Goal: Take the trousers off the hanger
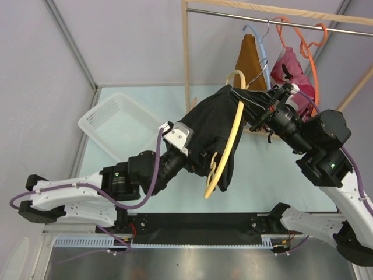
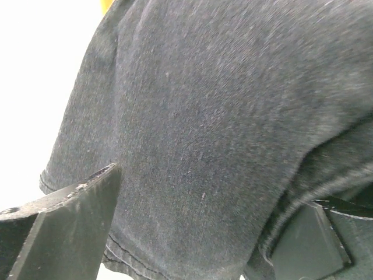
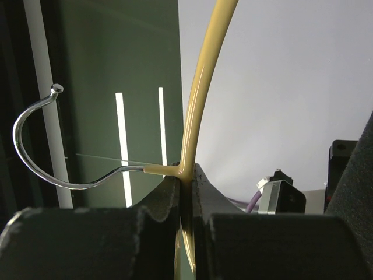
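Note:
The black trousers hang in mid-air over the pale yellow hanger (image 1: 239, 119), which curves down out of their front edge. My right gripper (image 1: 252, 105) is shut on the hanger (image 3: 201, 93) at its neck, just beside the metal hook (image 3: 35, 119); in the right wrist view the right gripper (image 3: 186, 182) pinches the yellow stem tightly. From the lower left, my left gripper (image 1: 195, 156) reaches into the trousers (image 2: 221, 116). Seen from the left wrist, the left gripper (image 2: 213, 195) stands open, dark fabric filling the space between its fingers (image 2: 70, 221).
A wooden clothes rack (image 1: 186, 58) stands behind, with a mustard-brown garment (image 1: 250, 55) on a light blue hanger and a pink garment (image 1: 285, 67) on an orange hanger. A white plastic basket (image 1: 113, 119) lies tilted at the left on the table.

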Controlling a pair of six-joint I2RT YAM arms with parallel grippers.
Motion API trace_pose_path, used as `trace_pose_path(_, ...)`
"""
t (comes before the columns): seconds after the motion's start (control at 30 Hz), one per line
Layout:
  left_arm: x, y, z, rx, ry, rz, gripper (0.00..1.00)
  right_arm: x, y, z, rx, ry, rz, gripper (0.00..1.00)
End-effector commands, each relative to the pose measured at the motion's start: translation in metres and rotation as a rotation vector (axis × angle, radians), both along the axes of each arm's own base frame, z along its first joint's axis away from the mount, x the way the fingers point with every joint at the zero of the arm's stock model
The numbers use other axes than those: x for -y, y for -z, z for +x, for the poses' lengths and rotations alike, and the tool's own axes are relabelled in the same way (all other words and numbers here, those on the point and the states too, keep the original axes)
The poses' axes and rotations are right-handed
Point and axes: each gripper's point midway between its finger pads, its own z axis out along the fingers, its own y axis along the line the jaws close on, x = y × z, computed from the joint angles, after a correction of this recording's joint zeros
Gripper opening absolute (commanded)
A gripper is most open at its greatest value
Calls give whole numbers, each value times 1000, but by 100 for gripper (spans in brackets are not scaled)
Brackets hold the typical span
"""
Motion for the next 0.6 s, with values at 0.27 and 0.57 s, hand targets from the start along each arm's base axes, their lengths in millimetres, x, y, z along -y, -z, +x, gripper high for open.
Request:
trace_pose_path(0.27,-6,-17,36,151,-256,69,100,51,-85,-69,219,-117,274,0)
trace_pose_path(0.57,4,-33,48,257,-326,122,55,68,-82,-82,238,-84,275,0)
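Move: The trousers already lie between the left hand's open fingers; their middle is about 4 cm ahead, 3 cm right and 2 cm above. The yellow hanger's middle is some 6 cm ahead of the left hand, 8 cm right and 6 above. From the right hand, which grips the hanger by its neck, the trousers' middle is about 13 cm back, 9 left and 12 below; the brown trousers hang roughly 17 ahead, 4 right, 5 below. Left hand eases about 3 cm forward-right, dips, then rises, fingers part-closing around trousers; right carries hanger right and up. ##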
